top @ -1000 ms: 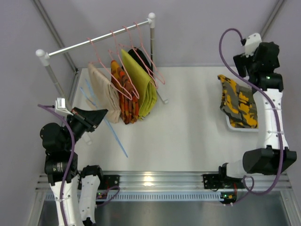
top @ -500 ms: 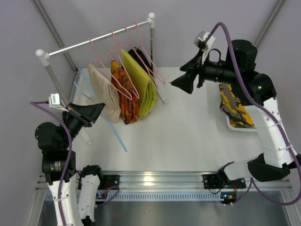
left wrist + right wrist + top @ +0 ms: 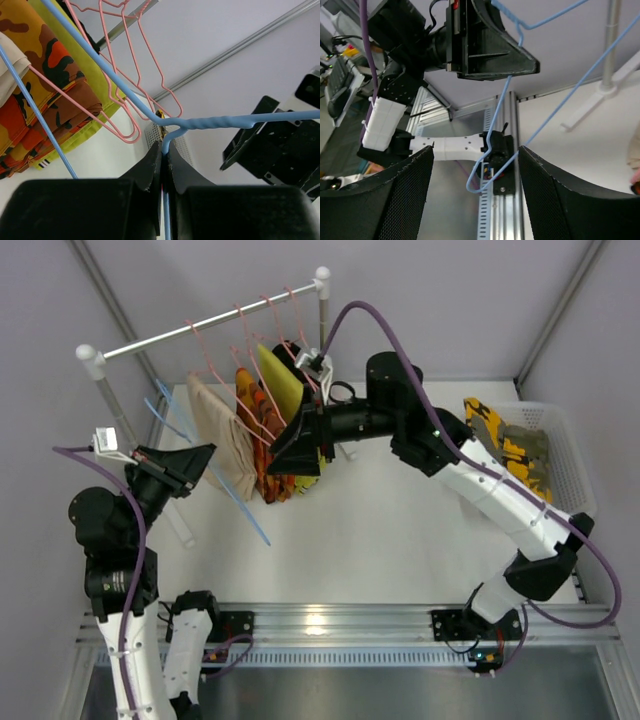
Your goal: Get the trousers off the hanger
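The camouflage trousers (image 3: 512, 448) lie folded in a white basket (image 3: 572, 455) at the far right, off the hanger. My left gripper (image 3: 205, 456) is shut on the twisted neck of the light-blue wire hanger (image 3: 246, 518), which carries no garment. In the left wrist view the wire (image 3: 215, 121) runs out from between my closed left gripper (image 3: 165, 150). My right gripper (image 3: 283, 448) is open, stretched left in front of the rack. In the right wrist view the hanger's lower corner shows between the spread fingers of my right gripper (image 3: 475, 187), untouched.
A clothes rail (image 3: 200, 325) at the back left holds pink wire hangers (image 3: 245, 350) with a beige garment (image 3: 222, 435), an orange-red patterned one (image 3: 262, 430) and a yellow-green one (image 3: 283, 380). The rack's post (image 3: 322, 315) stands behind my right wrist.
My right arm has swung from the basket at the right across the table to the rack and the hanger. The trousers stay in the basket. My left gripper has risen slightly with the hanger.
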Robot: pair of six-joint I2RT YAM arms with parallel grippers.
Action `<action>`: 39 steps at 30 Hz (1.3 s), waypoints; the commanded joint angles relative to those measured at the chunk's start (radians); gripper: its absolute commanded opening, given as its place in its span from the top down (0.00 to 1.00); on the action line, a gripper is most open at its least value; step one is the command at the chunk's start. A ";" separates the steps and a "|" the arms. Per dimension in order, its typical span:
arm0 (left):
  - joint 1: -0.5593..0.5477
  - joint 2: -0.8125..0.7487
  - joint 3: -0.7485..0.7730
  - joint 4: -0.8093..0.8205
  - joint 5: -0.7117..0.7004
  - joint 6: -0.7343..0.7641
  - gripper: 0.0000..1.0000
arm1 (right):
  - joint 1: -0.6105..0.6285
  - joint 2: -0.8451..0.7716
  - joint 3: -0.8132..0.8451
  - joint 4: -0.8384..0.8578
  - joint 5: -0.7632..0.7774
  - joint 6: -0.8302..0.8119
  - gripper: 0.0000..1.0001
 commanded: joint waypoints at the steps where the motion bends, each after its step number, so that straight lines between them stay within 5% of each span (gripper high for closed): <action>1: 0.001 0.011 0.054 0.072 -0.006 -0.015 1.00 | 0.060 0.048 0.000 0.188 -0.058 0.127 0.33; 16: 0.000 0.025 0.074 0.098 -0.014 -0.033 1.00 | 0.166 0.256 0.075 0.303 -0.132 0.318 0.38; 21: 0.000 0.031 0.063 0.113 -0.012 -0.047 1.00 | 0.166 0.284 0.098 0.336 -0.137 0.358 0.57; 26: 0.001 0.029 0.057 0.113 -0.018 -0.033 1.00 | 0.152 0.324 0.132 0.415 -0.141 0.460 1.00; 27: 0.000 0.025 0.057 0.110 -0.023 -0.032 1.00 | 0.149 0.328 0.133 0.421 -0.138 0.497 1.00; 30: 0.000 0.016 0.057 0.089 -0.043 -0.018 0.86 | 0.129 0.350 0.142 0.473 -0.124 0.558 1.00; 31: 0.000 0.012 0.057 0.078 -0.050 -0.006 0.66 | 0.118 0.355 0.156 0.476 -0.114 0.566 1.00; 34: 0.001 -0.012 0.057 0.040 -0.087 0.020 0.28 | 0.103 0.385 0.184 0.502 -0.110 0.617 1.00; 35: 0.001 -0.026 0.059 0.023 -0.101 0.029 0.02 | 0.101 0.397 0.190 0.505 -0.109 0.626 1.00; 39: 0.000 -0.064 0.073 -0.078 -0.216 0.078 0.01 | 0.089 0.417 0.202 0.514 -0.097 0.652 1.00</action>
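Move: The left fingers still hold the empty blue hanger by its shoulder wire, just below the twisted neck. From the half-open right hand, that hanger wire is about 11 cm to the left, 4 cm back and 6 cm lower. The beige trousers on the rack hang roughly 22 cm ahead of the right hand and 10 cm left, the orange camo trousers some 24 cm straight ahead, both about 25 cm lower. Leftward about 12 cm, first dipping and easing back, then coming forward and up a little, the right hand goes to the hanger wire beside the left fingertips, rolling some 30 degrees with its forward side down. Its fingers shut on the wire. The left hand, having raised the hanger 3 cm, then opens wide and starts to draw off leftward. ##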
